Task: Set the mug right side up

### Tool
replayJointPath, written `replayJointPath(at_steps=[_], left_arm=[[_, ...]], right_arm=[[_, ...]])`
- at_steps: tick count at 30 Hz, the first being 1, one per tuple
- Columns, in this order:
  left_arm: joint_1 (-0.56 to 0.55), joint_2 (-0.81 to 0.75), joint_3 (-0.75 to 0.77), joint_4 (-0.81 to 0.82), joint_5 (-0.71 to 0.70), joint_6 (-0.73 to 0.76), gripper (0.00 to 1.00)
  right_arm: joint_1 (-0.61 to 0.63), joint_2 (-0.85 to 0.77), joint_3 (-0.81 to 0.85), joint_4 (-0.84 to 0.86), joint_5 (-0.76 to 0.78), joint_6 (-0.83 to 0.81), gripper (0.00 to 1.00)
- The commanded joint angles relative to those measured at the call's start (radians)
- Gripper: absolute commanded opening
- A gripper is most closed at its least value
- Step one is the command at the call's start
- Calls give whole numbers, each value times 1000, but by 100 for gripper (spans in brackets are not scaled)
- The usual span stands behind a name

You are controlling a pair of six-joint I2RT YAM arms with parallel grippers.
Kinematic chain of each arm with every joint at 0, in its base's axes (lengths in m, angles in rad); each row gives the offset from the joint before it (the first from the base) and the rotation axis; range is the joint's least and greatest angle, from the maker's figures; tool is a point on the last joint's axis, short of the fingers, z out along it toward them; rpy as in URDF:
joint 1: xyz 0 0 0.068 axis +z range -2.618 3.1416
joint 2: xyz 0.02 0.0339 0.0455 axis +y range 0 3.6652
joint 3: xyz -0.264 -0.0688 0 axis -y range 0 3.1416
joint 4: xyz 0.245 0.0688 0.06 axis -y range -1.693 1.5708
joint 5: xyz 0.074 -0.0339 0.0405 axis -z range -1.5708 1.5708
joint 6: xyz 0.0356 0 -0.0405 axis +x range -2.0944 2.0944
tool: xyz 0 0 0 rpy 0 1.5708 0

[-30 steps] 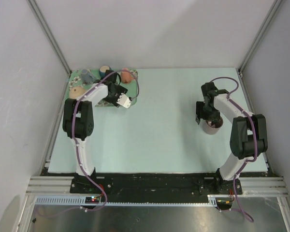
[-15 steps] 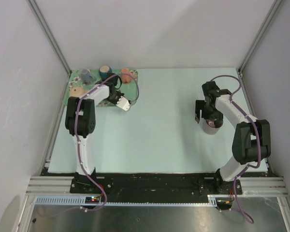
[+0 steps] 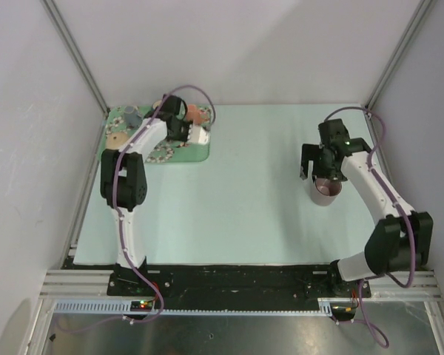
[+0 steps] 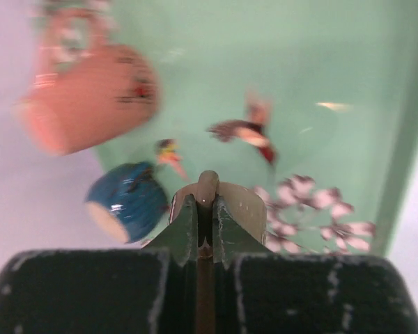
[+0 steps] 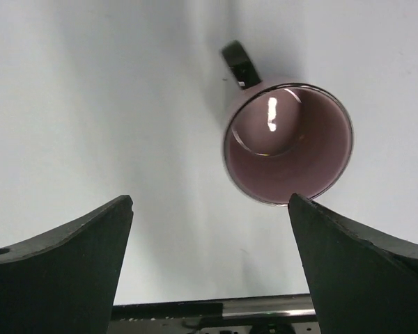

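Observation:
My left gripper is shut on the thin handle of a cream mug and holds it over the right part of the green flowered tray. In the left wrist view the jaws pinch the handle, with the cream mug's body just beyond them. My right gripper is open and empty, above a dark mug with a pink inside on the table. In the right wrist view this mug stands with its mouth up and its black handle pointing away, beyond the gripper.
On the tray lie a pink mug and a blue mug, both on their sides; the pink one also shows from above. A grey mug and a tan one sit at the tray's left. The frame posts stand at the back corners.
My left gripper has carried the cream mug from the tray's front right edge back over the tray. My right arm has swung out to the right, its gripper still over the dark mug.

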Motion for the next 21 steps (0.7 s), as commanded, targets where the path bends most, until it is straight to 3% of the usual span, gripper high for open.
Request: replayJointPath(at_steps=[1,7,11,16,21], left_arm=[[-27,-147,220,46,212,-466,0],[-48,-202,473,47,453,-1064,0],[-83,-271,526,52,647,-1361,0],[-135,-340,542,64,772,-1583,0],[-171,-366,542,66,844,-1663,0]], right_arm=[[24,-145,53,77,-178,7,100],[103,-251,52,341,-489,101,99],[183,-254,53,620,-644,225,99],[226,-216,53,990,-754,448,98],[233,-155,60,1169,-780,566,92]])
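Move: The left hand already has the brown mug pinched by its handle, just off the tray; the right gripper, to which it is taken, is about 22 cm back, 48 cm right and some 5 cm higher. The orange mug lies about 10 cm ahead, 7 cm right; the blue one 11 cm ahead, 5 cm left, both 6 cm below. From the right hand the brown mug is 22 cm ahead, 48 cm left, 8 cm lower; the pink mug stands 4 cm right, 1 cm back, 9 cm below. Keeping its pinch on the brown mug's handle, the left hand swings it up nearly 40 cm and some 20 cm right, drawing back about 15 cm in the later part, while the wrist rolls roughly 75 degrees so the downward fingers come round to the right. The right hand, empty and wide open, leaves the pink mug and comes to meet it, rising about 25 cm and going 22 cm left as its fingers swing up from pointing down towards the left and forward, stopping short of the brown mug. ##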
